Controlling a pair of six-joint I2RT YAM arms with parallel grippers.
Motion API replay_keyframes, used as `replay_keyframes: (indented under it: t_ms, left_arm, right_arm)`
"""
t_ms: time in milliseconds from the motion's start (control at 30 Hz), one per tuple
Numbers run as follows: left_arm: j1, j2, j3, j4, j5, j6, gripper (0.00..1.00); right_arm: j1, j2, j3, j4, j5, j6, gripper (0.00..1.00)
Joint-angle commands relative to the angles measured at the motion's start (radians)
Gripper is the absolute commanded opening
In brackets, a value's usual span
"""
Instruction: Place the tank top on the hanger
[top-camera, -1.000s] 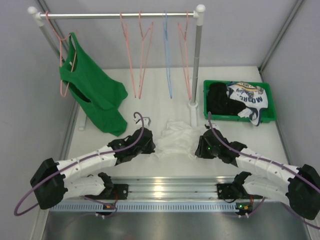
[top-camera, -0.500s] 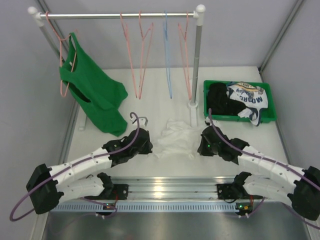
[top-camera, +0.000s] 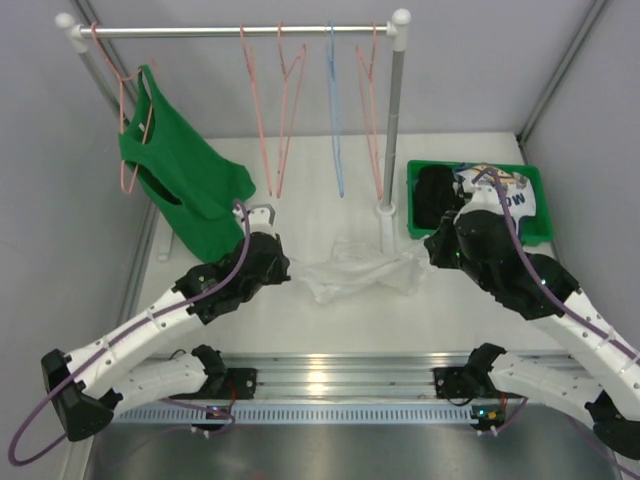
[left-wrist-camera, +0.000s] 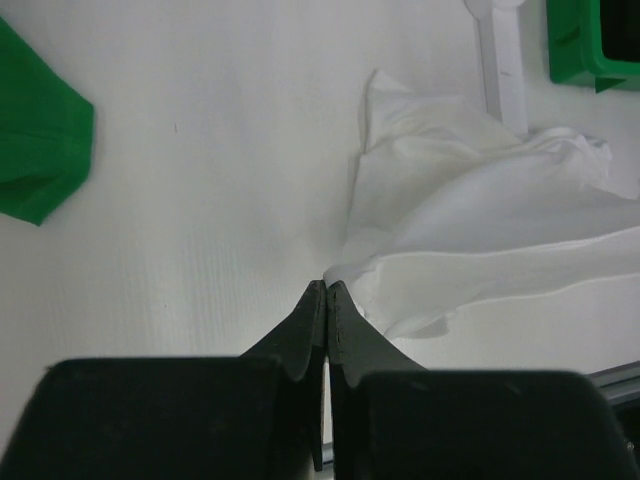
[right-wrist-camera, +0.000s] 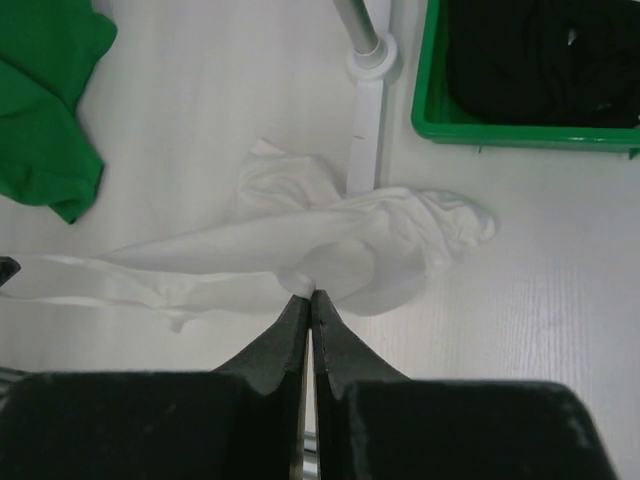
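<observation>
The white tank top (top-camera: 360, 270) is stretched into a sagging band between my two grippers, partly off the table. On its left end, my left gripper (top-camera: 291, 271) is shut; in the left wrist view the tips (left-wrist-camera: 327, 286) pinch an edge of the tank top (left-wrist-camera: 470, 230). The right gripper (top-camera: 426, 256) is shut on the right end, its tips (right-wrist-camera: 311, 293) nipping a small fold of the tank top (right-wrist-camera: 330, 240). A bare pink wire hanger (top-camera: 284, 110) hangs from the rail behind, well apart from both grippers.
A green tank top (top-camera: 185, 185) hangs on a pink hanger at the rail's left end. A blue hanger (top-camera: 335, 110) and another pink one (top-camera: 372, 110) hang near the rack post (top-camera: 395, 120), whose foot (top-camera: 386, 212) stands just behind the cloth. A green bin (top-camera: 540, 205) of garments sits right.
The right gripper has shut on the top. Both arms have risen and drawn apart, left going left and right going right toward the bin, pulling the crumpled top out long.
</observation>
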Motion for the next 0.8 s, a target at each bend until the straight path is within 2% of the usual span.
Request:
replay_keyframes:
  t_ms: [0, 100, 233, 300, 400, 633, 767]
  left_arm:
    - [0.035, 0.013, 0.083, -0.044, -0.027, 0.055, 0.00]
    - [0.060, 0.028, 0.155, -0.053, -0.014, 0.086, 0.00]
    - [0.064, 0.054, 0.268, -0.073, -0.013, 0.117, 0.00]
    - [0.066, 0.067, 0.284, -0.076, 0.002, 0.129, 0.00]
    - [0.066, 0.074, 0.259, -0.075, 0.033, 0.120, 0.00]
    - [0.066, 0.047, -0.003, 0.017, 0.177, 0.048, 0.00]
    - [0.067, 0.082, -0.156, 0.127, 0.216, 0.000, 0.00]
  right_arm:
    - [-0.047, 0.058, 0.102, -0.056, 0.070, -0.105, 0.00]
    - [-0.113, 0.110, 0.189, -0.040, 0.015, -0.158, 0.00]
    - [-0.140, 0.167, 0.318, -0.050, -0.010, -0.185, 0.00]
    - [-0.140, 0.166, 0.320, -0.050, -0.040, -0.175, 0.00]
    - [-0.140, 0.129, 0.212, -0.019, -0.077, -0.137, 0.00]
    - [-0.140, -0.058, -0.326, 0.147, -0.229, 0.028, 0.00]
    - [-0.140, -0.081, -0.503, 0.240, -0.261, 0.095, 0.00]
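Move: Both hands already pinch the near corners of the white tank top, its near edge stretched between them. Its middle lies about 4 cm ahead of the left hand, 13 cm to its right and 15 cm below. From the right hand it is roughly 4 cm ahead, 12 cm left and 21 cm below. The rack foot is some 14 cm ahead of the right hand and 5 cm to its left, the green box 21 cm ahead and 17 cm to its right, both over 20 cm lower. Both hands keep their shut grip on the tank top's corners and lift together, left about 8 cm and right about 6 cm, reaching some 3 to 4 cm forward. They then turn sharply down towards the table and draw back towards the bases, the left dropping about 13 cm and the right about 21 cm, fingers tipping some 15 to 20 degrees further downward, to lay the cloth out between them. ##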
